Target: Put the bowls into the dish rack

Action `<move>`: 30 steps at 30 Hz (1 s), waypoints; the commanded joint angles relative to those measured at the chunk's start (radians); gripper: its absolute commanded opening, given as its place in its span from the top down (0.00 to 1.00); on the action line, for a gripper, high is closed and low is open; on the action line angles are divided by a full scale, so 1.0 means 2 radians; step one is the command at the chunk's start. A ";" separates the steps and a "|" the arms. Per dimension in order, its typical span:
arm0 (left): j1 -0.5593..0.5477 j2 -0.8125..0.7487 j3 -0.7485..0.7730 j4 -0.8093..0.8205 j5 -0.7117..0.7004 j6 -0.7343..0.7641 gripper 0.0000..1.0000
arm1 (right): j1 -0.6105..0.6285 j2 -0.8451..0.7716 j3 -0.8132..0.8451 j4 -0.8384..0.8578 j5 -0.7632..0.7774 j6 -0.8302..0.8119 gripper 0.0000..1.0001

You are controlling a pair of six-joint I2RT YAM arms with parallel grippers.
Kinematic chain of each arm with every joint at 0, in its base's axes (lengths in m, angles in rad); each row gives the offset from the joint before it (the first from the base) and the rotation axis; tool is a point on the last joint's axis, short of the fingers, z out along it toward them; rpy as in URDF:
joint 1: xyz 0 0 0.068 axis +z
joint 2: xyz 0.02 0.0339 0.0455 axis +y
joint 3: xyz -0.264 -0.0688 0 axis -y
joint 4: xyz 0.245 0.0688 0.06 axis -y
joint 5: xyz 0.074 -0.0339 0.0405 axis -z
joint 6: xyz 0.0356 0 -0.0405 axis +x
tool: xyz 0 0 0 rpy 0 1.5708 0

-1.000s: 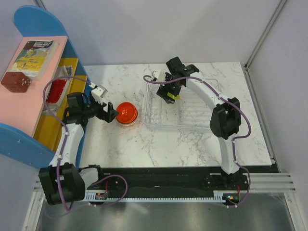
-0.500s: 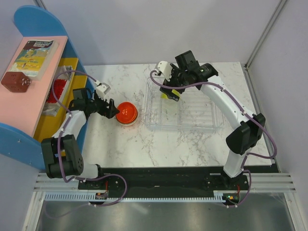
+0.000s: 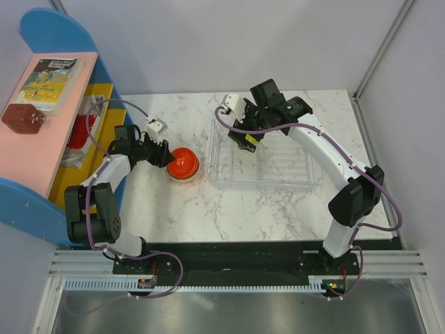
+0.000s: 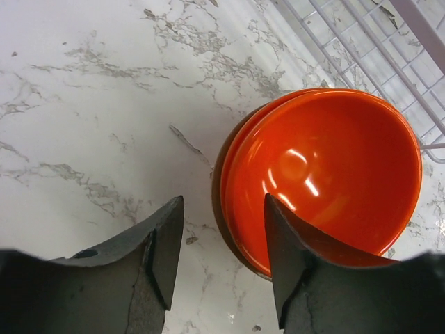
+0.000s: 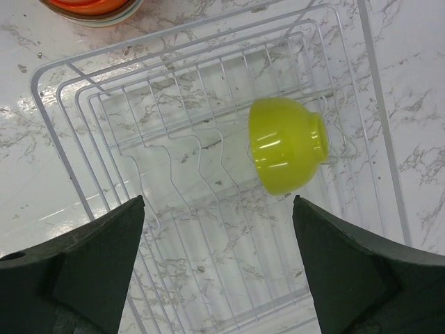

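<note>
A stack of orange bowls (image 3: 185, 164) stands on the marble table left of the dish rack (image 3: 285, 161). A pale mint bowl is at its bottom, seen in the right wrist view (image 5: 90, 12). My left gripper (image 3: 165, 156) is open at the stack's left side. In the left wrist view (image 4: 222, 202) it straddles the top orange bowl's (image 4: 327, 174) rim. A lime green bowl (image 5: 286, 142) lies on its side in the rack (image 5: 174, 167), at the rack's left part (image 3: 248, 140). My right gripper (image 5: 217, 202) is open and empty above it (image 3: 242, 127).
A blue shelf unit (image 3: 49, 202) with yellow bins (image 3: 76, 174) stands at the table's left edge. A book (image 3: 49, 82) and a brown object (image 3: 22, 118) lie on its pink top. A corner of the rack (image 4: 361, 42) shows in the left wrist view.
My left gripper has reached down and right to the stack's rim. My right arm's elbow has swung out to the right; its gripper stays over the rack's left part, above the lime bowl.
</note>
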 commanded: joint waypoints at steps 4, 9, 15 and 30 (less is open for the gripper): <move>-0.025 0.011 0.013 0.018 -0.021 0.007 0.60 | 0.009 -0.029 -0.005 0.018 -0.020 0.009 0.06; -0.032 0.014 0.015 0.017 -0.030 0.005 0.78 | 0.009 -0.036 -0.012 0.021 -0.022 0.009 0.06; -0.036 0.009 0.015 0.016 -0.036 0.004 0.93 | 0.011 -0.036 -0.015 0.023 -0.023 0.011 0.06; -0.037 -0.049 0.058 -0.036 -0.003 -0.009 0.98 | 0.017 -0.030 -0.009 0.024 -0.034 0.021 0.05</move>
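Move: The top orange bowl of the tilted stack has its middle about 6 cm to the right of the left hand, roughly level fore and aft and some 3 cm lower; its near-left rim lies at the fingertips. Beyond it, the dish rack's middle is about 34 cm right and 3 cm ahead, the green bowl in it some 28 cm right and 7 cm ahead. From the right hand the orange bowl is about 21 cm left, 2 cm back and 16 cm down. The left fingers close from a little over half open and pinch the left rim of the top orange bowl, one finger inside and one outside, as the hand eases about 1.5 cm right and 1 cm down onto it. Gripping, the hand stays, then begins to rise, about 2 cm. The open right hand drifts back and left some 2 cm above the rack. ##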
